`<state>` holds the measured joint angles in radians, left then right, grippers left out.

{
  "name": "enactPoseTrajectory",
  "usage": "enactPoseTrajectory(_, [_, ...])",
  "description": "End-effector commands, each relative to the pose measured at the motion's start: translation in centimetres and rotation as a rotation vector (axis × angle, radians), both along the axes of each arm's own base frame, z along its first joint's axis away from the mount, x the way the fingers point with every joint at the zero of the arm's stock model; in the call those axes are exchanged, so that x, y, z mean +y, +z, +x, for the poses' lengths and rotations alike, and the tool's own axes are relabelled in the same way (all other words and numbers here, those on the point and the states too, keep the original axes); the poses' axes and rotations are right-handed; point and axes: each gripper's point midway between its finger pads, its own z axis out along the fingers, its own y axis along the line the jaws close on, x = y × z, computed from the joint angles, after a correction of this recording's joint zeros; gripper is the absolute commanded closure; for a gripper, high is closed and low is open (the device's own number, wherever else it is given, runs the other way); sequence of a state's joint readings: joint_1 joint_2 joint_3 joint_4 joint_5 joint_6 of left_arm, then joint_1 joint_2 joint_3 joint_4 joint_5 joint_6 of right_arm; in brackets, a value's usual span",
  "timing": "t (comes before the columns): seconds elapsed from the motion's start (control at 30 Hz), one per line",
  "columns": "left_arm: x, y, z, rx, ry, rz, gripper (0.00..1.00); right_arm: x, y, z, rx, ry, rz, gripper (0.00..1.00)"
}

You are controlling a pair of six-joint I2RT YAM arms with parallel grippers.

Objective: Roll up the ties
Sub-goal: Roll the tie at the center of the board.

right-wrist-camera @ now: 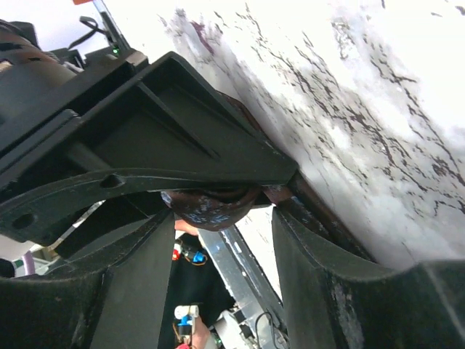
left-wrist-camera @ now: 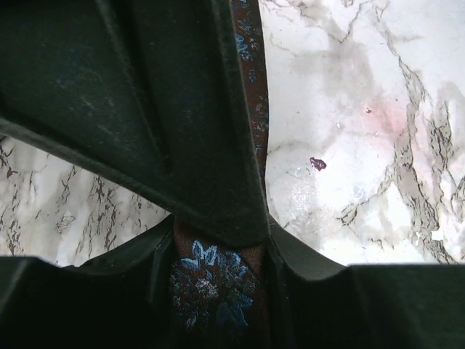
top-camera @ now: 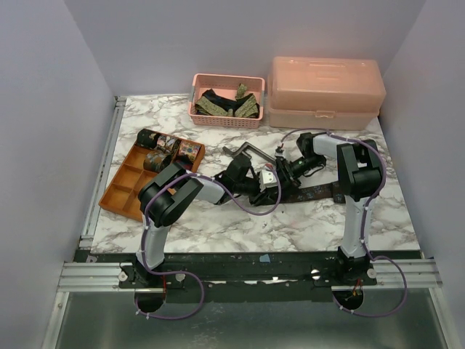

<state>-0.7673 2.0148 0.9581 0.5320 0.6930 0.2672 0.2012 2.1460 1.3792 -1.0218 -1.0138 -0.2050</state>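
A dark brown tie (top-camera: 320, 193) with blue flowers lies as a flat strip on the marble table, running right from where the two arms meet. Its rolled end is a small coil (left-wrist-camera: 214, 283) and its flat strip lies between the fingers of my left gripper (left-wrist-camera: 214, 269), which is part open. In the top view the left gripper (top-camera: 267, 187) and right gripper (top-camera: 282, 173) are close together. My right gripper (right-wrist-camera: 221, 218) stands open, its fingers wide apart on either side of the coil (right-wrist-camera: 214, 203). One right finger (left-wrist-camera: 145, 109) crosses the left wrist view.
An orange divided tray (top-camera: 120, 193) at the left holds several rolled ties (top-camera: 166, 144). A pink basket (top-camera: 227, 121) with loose ties and a closed pink box (top-camera: 325, 91) stand at the back. A grey metal crank-shaped bar (top-camera: 245, 150) lies just behind the grippers.
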Motion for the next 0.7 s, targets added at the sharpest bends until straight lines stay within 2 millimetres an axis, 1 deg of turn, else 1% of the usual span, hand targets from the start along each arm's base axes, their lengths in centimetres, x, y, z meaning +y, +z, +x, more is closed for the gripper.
enactPoseTrajectory(0.0, [2.5, -4.1, -1.5, 0.08, 0.019, 0.15, 0.61, 1.0, 1.2, 1.0, -0.015, -0.024, 0.077, 0.43])
enactPoseTrajectory(0.1, [2.5, -4.2, -1.5, 0.078, 0.011, 0.15, 0.6, 1.1, 0.2, 0.9, 0.013, -0.037, 0.065, 0.49])
enactPoseTrajectory(0.17, [2.4, -4.2, -1.4, 0.077, 0.016, 0.151, 0.56, 0.9, -1.1, 0.9, 0.017, -0.035, 0.021, 0.63])
enactPoseTrajectory(0.2, [2.4, -4.2, -1.4, 0.083, 0.02, 0.151, 0.49, 0.5, -2.1, 0.7, 0.014, -0.032, -0.02, 0.73])
enactPoseTrajectory(0.27, [2.6, -3.8, -1.1, 0.108, 0.035, 0.131, 0.41, -0.7, -3.9, 0.2, -0.001, -0.006, -0.107, 0.88])
enactPoseTrajectory(0.33, [2.9, -3.0, -0.8, 0.123, 0.05, 0.081, 0.35, -2.0, -5.8, -0.3, -0.015, 0.026, -0.198, 0.99])
enactPoseTrajectory(0.43, [3.5, -1.5, -0.3, 0.083, 0.068, -0.009, 0.29, -3.6, -8.1, -0.4, -0.045, 0.053, -0.309, 1.0])
enactPoseTrajectory(0.5, [3.8, -0.6, -0.2, 0.044, 0.069, -0.047, 0.28, -4.4, -9.2, -0.4, -0.057, 0.063, -0.359, 1.0])
enactPoseTrajectory(0.6, [3.8, -0.5, 0.0, 0.032, 0.073, -0.053, 0.28, -5.4, -10.3, -0.2, -0.083, 0.087, -0.413, 0.99])
enactPoseTrajectory(0.67, [3.7, -0.6, 0.1, 0.038, 0.078, -0.054, 0.29, -5.8, -10.5, 0.0, -0.114, 0.098, -0.433, 1.0])
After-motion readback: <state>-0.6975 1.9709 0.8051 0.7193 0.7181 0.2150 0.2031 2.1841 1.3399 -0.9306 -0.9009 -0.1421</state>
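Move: Between the left fingers the tie's rolled end sits about 1 cm left of the hand point and 1 cm below it. For the right hand, poised above with its fingers apart, that roll is some 3 cm down and 2 cm to the left. Counted from the right hand, the flat rest of the tie lies about 10 cm to the right and 5 cm down, while the metal bracket's middle is roughly 11 cm ahead, 8 cm left and 5 cm lower. Sinking about 4 cm and drifting 1 cm to the right, the right hand shuts its open fingers and pinches the tie at the roll's right-hand edge, close to the table. As that pinch closes, the left fingers spread to let go of the roll, and the left hand then backs away some 3 cm to the left, nearly level. ##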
